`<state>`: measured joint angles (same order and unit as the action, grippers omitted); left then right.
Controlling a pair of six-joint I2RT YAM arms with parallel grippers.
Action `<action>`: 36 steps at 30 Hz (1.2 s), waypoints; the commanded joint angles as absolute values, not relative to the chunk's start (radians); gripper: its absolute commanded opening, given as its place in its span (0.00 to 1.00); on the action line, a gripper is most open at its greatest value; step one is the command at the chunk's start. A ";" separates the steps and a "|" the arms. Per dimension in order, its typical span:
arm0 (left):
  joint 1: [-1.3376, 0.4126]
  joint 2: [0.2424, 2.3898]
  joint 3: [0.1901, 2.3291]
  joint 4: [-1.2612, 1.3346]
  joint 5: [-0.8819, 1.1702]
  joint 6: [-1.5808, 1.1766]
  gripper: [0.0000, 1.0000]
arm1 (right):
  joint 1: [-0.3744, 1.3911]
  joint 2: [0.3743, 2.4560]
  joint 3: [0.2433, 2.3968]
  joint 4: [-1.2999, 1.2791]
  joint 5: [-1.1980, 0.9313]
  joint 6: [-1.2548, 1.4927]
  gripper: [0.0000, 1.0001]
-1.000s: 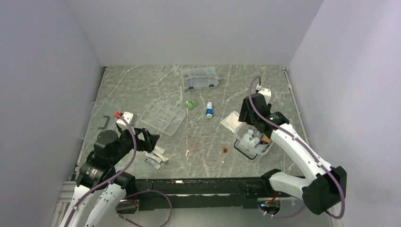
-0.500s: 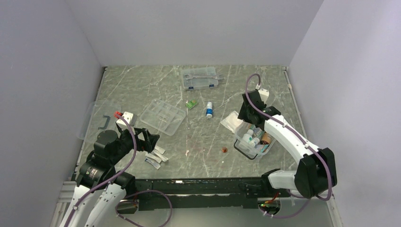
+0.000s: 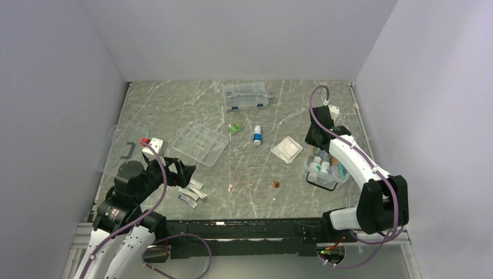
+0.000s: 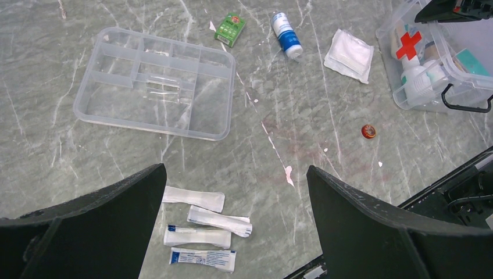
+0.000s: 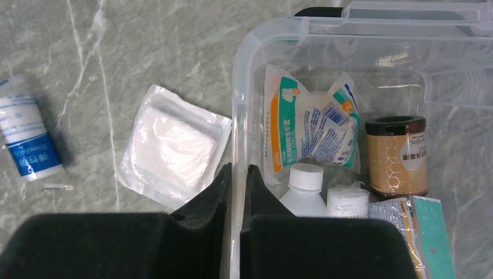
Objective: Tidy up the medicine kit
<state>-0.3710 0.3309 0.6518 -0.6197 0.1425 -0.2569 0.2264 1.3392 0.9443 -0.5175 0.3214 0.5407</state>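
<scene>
The medicine kit box (image 3: 343, 174) is a clear tub with a red cross (image 4: 408, 45), standing at the right of the table. It holds a white bottle (image 5: 305, 192), an amber jar (image 5: 397, 156) and a printed packet (image 5: 308, 125). My right gripper (image 5: 237, 168) is shut on the box's left wall (image 5: 238, 116), one finger inside and one outside. My left gripper (image 4: 235, 170) hangs wide open and holds nothing, above several white packets (image 4: 200, 226). The clear divided tray (image 3: 200, 142) lies left of centre. The black-handled lid (image 3: 122, 148) lies at the far left.
A gauze packet (image 3: 287, 149) lies just left of the box. A blue-labelled bottle (image 3: 257, 135) and a small green box (image 3: 235, 128) lie near the middle. A small orange cap (image 3: 275, 184) sits toward the front. A flat case with metal tools (image 3: 246, 96) is at the back.
My right gripper moved down and has just closed on the box wall, and the box has shifted right, off the gauze packet. The left arm has not moved.
</scene>
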 commanded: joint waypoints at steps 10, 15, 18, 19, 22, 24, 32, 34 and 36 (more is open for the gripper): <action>-0.376 0.320 0.689 -0.618 0.156 -0.262 0.99 | 0.166 1.413 1.071 -0.465 0.295 0.290 0.00; -0.375 0.319 0.689 -0.618 0.154 -0.262 0.99 | 0.165 1.429 1.066 -0.380 0.231 0.197 0.00; -0.376 0.319 0.689 -0.618 0.153 -0.262 0.99 | 0.165 1.453 1.078 -0.358 0.174 0.159 0.00; -0.375 0.320 0.689 -0.618 0.152 -0.261 0.99 | 0.166 1.463 1.084 -0.352 0.143 0.144 0.00; -0.376 0.324 0.689 -0.621 0.153 -0.262 0.99 | 0.167 1.496 1.105 -0.348 0.024 0.106 0.00; -0.375 0.327 0.689 -0.620 0.153 -0.261 0.99 | 0.176 1.509 1.112 -0.346 -0.027 0.101 0.00; -0.375 0.337 0.690 -0.621 0.149 -0.263 0.99 | 0.265 1.516 1.096 -0.331 -0.044 0.113 0.00; -0.375 0.341 0.689 -0.621 0.148 -0.262 0.99 | 0.298 1.511 1.087 -0.321 -0.026 0.144 0.00; -0.375 0.344 0.690 -0.622 0.146 -0.263 0.99 | 0.326 1.505 1.076 -0.308 -0.006 0.192 0.00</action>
<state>-0.3710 0.3313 0.6529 -0.6197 0.1421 -0.2569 0.2733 1.5112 1.0725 -0.3832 0.0139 0.1135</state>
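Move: Between the right hand's shut fingers is the left wall's rim of the clear box, whose middle lies about 7 cm to the right and 5 cm back, some 4 cm lower. The gauze pad is about 7 cm left and 2 cm ahead, the blue-and-white bottle about 18 cm left and 8 cm ahead, both some 8 to 9 cm lower. From the idle left hand the clear box is roughly 48 cm right, 10 cm ahead and 16 cm below. Dragging the clear box by its pinched rim, the right hand goes level: first forward and a little to its right, then swings left towards the gauze pad and bottle, ending about 7 cm left and 5 cm forward of its start. Meanwhile it turns some 30 degrees counter-clockwise, fingers staying shut on the rim. ##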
